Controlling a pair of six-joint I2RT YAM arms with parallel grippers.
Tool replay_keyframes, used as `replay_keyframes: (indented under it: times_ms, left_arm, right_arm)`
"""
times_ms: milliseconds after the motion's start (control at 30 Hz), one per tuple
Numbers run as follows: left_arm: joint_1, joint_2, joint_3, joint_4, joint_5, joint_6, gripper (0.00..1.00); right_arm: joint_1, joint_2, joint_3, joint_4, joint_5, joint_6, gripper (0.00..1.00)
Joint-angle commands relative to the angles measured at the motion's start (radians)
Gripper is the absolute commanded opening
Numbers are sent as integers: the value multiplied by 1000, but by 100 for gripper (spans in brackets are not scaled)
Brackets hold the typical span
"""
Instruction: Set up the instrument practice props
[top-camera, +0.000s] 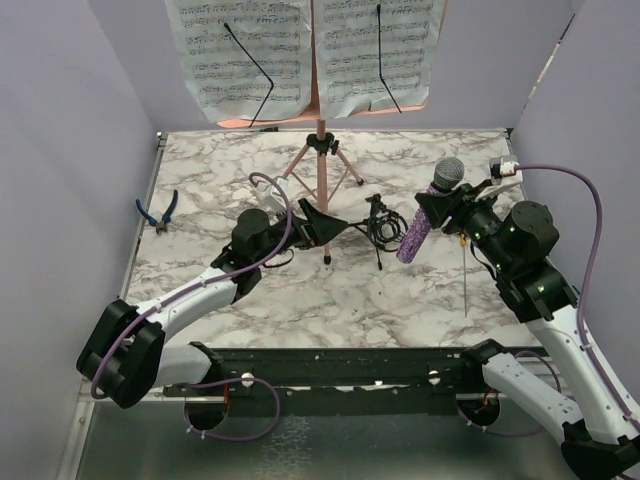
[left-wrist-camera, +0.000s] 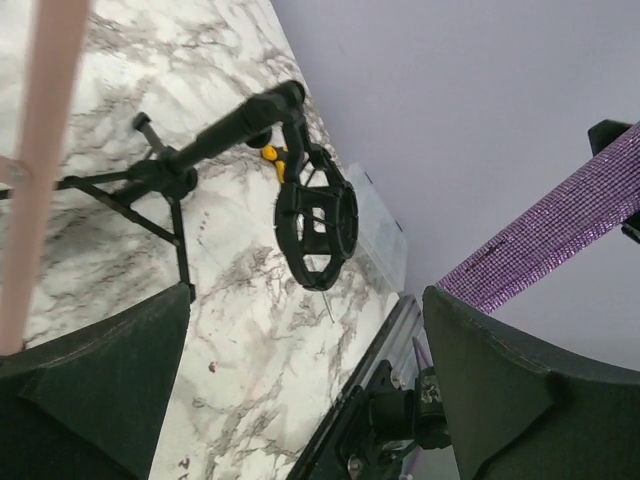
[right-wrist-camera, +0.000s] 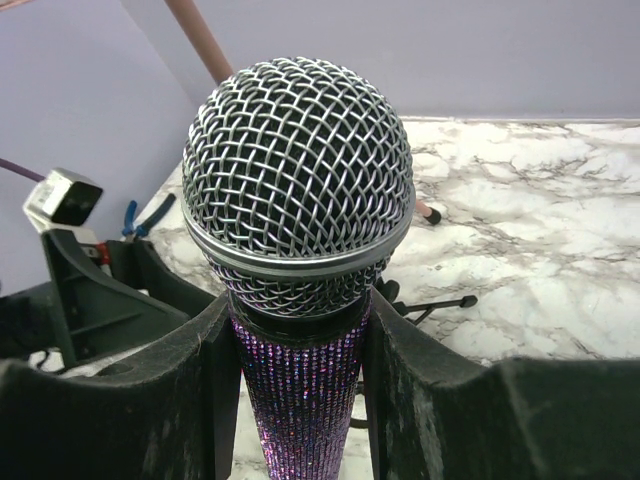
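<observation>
The pink music stand (top-camera: 321, 168) stands on its tripod legs at the back middle, with two white sheet-music pages (top-camera: 255, 50) on its desk. Just in front of it is the small black tripod shock-mount (top-camera: 378, 226), whose ring (left-wrist-camera: 318, 228) shows ahead in the left wrist view. My left gripper (top-camera: 326, 228) is open beside the stand's pole and left of the mount, with nothing between its fingers (left-wrist-camera: 110, 380). My right gripper (top-camera: 441, 207) is shut on the glittery purple microphone (top-camera: 428, 212), mesh head up (right-wrist-camera: 298, 170), held tilted above the table right of the mount.
Blue-handled pliers (top-camera: 157, 210) lie near the left wall. A yellow-handled screwdriver (top-camera: 466, 272) lies on the marble under my right arm. Purple walls close in three sides. A black rail (top-camera: 330, 365) runs along the near edge.
</observation>
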Motion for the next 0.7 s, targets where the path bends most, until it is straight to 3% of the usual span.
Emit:
replay_keyframes:
  times_ms: [0,367,667]
  left_arm:
    - [107,-51,-37,-43,93,10,99]
    - [380,-88,-74,-16,358,-82,99]
    - [364,-160,-61,-14,387,20,99]
  right_arm:
    - [5,2,-16,103,57,-55,1]
    - [5,25,-97,325,-56,-118,0]
    - [5,10,-184,507,-196,-117,1]
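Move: The shock-mount ring on the small black mic stand is where the microphone in the right hand is headed: about 9 cm ahead of that hand, 10 cm to its left and 15 cm lower. A screwdriver lies on the table 3 cm ahead and 13 cm to the right of the right hand. From the empty left hand the ring is some 5 cm ahead, 15 cm right and 6 cm below, and the music stand's nearest foot roughly 6 cm ahead, 1 cm right, 20 cm below. The glittery microphone, still gripped head-up just under its grille, is eased towards the shock-mount ring by the right hand: about 2 cm forward, then 2 to 3 cm left, the hand nosing down some 10 degrees and turning slightly counter-clockwise. The open left hand backs away from the mic stand, about 10 cm to the left and a little forward, clearing the space. ##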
